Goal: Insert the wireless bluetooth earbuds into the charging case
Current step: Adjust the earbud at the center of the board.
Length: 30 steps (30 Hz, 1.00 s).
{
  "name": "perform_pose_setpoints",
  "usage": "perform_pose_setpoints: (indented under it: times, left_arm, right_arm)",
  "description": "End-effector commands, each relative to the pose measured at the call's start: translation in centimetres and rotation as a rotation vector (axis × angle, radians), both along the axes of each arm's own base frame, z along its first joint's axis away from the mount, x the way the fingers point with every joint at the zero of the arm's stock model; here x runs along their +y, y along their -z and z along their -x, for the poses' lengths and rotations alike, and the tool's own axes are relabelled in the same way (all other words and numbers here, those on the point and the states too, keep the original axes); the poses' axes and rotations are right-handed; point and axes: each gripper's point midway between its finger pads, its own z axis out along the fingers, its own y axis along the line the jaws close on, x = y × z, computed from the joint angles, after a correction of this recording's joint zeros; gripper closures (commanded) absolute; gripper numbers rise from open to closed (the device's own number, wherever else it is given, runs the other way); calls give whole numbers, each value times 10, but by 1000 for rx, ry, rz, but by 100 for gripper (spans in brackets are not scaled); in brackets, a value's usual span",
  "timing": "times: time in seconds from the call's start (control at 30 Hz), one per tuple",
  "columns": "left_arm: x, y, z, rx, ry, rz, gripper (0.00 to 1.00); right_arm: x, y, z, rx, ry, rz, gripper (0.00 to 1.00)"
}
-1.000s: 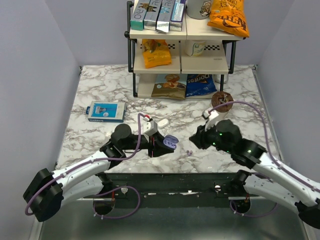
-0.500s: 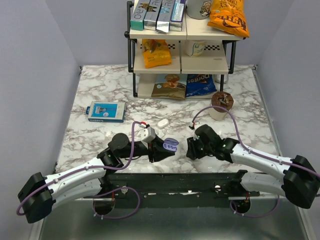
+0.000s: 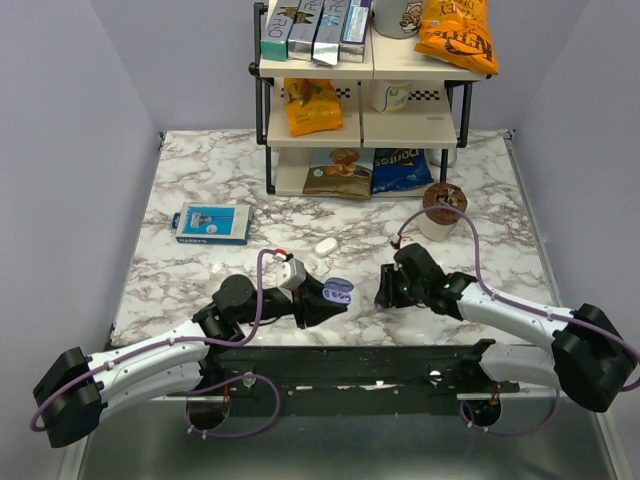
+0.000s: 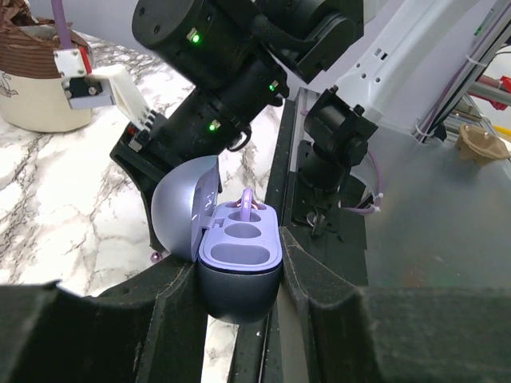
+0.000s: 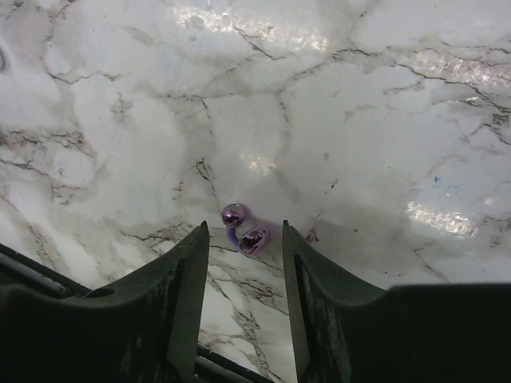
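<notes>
My left gripper (image 3: pixel 322 300) is shut on the charging case (image 4: pixel 239 267), a lavender clamshell with its lid swung open to the left. The same case (image 3: pixel 339 290) shows in the top view near the table's front edge. One purple earbud (image 4: pixel 247 201) stands in the case's far socket; the two nearer sockets are empty. A second purple earbud (image 5: pixel 244 228) lies on the marble. My right gripper (image 5: pixel 243 231) is open and low over the table, its fingertips on either side of that earbud without touching it. In the top view the right gripper (image 3: pixel 386 292) hides this earbud.
A wire shelf rack (image 3: pixel 360 95) with snack bags stands at the back. A blue box (image 3: pixel 212 222) lies at the left, a white oval object (image 3: pixel 325 244) behind the case, and a cup with a brown top (image 3: pixel 443 208) at the right. The table's front edge (image 3: pixel 400 345) runs just below both grippers.
The right arm has swung down and stretched out low, bringing its gripper over the earbud on the marble with jaws wider. The left arm has turned a little and shifted the case slightly.
</notes>
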Motion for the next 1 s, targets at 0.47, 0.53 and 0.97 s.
perform_pose_setpoints:
  times: [0.47,0.53,0.97]
  left_arm:
    - [-3,-7,5,-10,1,46,100]
    - [-3,-8,5,-13,1,49,100]
    - [-1,-9,7,-14,-7,60,100]
  right_arm:
    - [1,29,10,82,55,-48,62]
    - [2,31,11,95,59,-56,64]
    - [10,15,-1,77,174,-188,82]
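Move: Just under the right fingertips, the loose purple earbud lies about 3 cm down on the table, not more than 1 cm ahead and neither left nor right. The open charging case in the left hand hangs some 10 cm to the right hand's left, 8 cm nearer the base and 18 cm up; the white case lies about 17 cm ahead and 12 cm left, on the table. From the left hand the earbud is roughly 8 cm ahead, 10 cm right and 21 cm below. Sinking about 2 cm to the earbud, the right hand first slips slightly back and right, then levels off and eases about 1.5 cm left and a little forward while its fingers close from half open. The tips pinch the earbud's near-side bulb, gripper effort rising, as the wrist turns several degrees clockwise. The left hand keeps holding the open case up. ##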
